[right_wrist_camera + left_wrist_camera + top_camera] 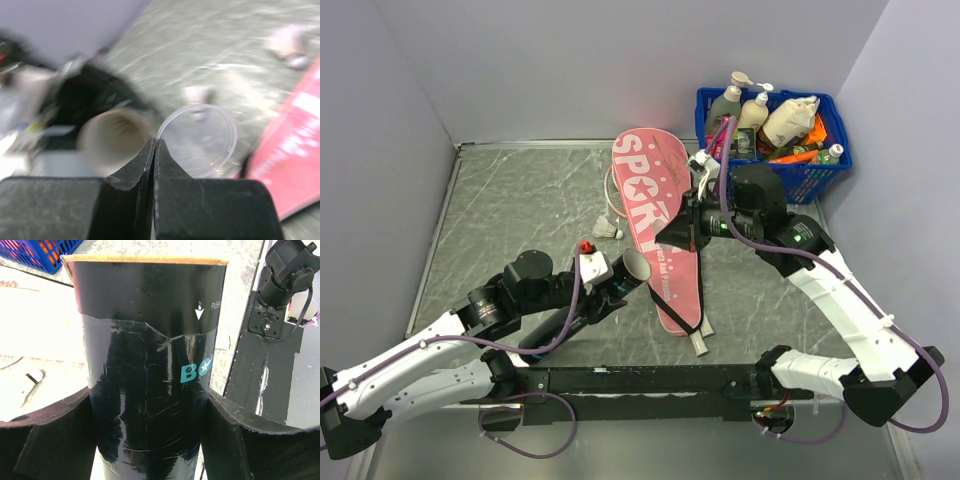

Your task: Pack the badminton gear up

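My left gripper (150, 445) is shut on the slim black tube (150, 360), one finger pressed against each side. In the top view the tube (632, 268) is tilted, its open mouth facing up and right toward my right gripper (682, 224). My right gripper (155, 150) is shut on the rim of a clear round lid (202, 140), held close beside the tube's open mouth (115, 140). The pink racket cover (660, 215) lettered "SPORT" lies flat under my right gripper. A white racket handle (700, 342) sticks out at its near end. A white shuttlecock (610, 232) lies left of the cover.
A blue plastic basket (820, 172) of bottles stands at the back right corner. Grey walls close in the table on three sides. A thin racket hoop (611, 190) shows at the cover's left edge. Two blurred shuttlecocks (197, 94) lie on the table beyond the lid.
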Robot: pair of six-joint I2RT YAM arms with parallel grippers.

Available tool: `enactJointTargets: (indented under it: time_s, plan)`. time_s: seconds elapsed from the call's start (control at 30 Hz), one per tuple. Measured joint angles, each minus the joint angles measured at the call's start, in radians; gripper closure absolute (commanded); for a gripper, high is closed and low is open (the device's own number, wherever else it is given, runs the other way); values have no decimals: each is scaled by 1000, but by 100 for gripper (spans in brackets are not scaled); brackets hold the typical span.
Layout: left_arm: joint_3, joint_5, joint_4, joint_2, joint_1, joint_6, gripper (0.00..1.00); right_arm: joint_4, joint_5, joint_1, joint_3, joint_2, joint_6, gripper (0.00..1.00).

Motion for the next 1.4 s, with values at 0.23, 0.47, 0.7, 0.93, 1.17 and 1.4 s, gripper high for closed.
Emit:
enactJointTargets:
  time_s: [0.23,0.47,0.7,0.93,1.17,1.4]
  plan:
    - [0,-2,0,-2,0,-3,82,-58,371,-40,-22,116,9,100]
    - [0,-15,0,-24,0,-6,82,-70,562,-232,-191,242,98,100]
    - [0,-45,0,-35,0,-12,82,-62,695,-331,-242,372,187,100]
    - [0,-80,2,-53,0,-30,82,-47,737,-358,-277,488,244,93]
    - [0,-98,13,-74,0,-34,83,-47,750,-363,-277,546,275,64]
    - [0,-106,13,-82,0,-39,85,-77,760,-363,-257,526,274,50]
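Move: About 13 cm ahead, 19 cm to the right and 32 cm below the right hand, which holds the clear tube lid, is the bare table spot beside the pink bag. The bag's middle lies 20 cm ahead of that hand, 32 cm down; the tube's open mouth 7 cm back, 7 cm left, 3 cm below. From the tube-gripping left hand the spot is some 17 cm ahead, 33 cm right, 22 cm down. Carrying the pinched lid away from the tube, the right hand swings forward and right over the bag, then sinks about 30 cm to the bare table on its right, turning clockwise until the fingers point nearly straight down. There they open to about half, let go of the lid and start to rise. The left hand keeps its grip on the tube and lifts it some 2.5 cm. ##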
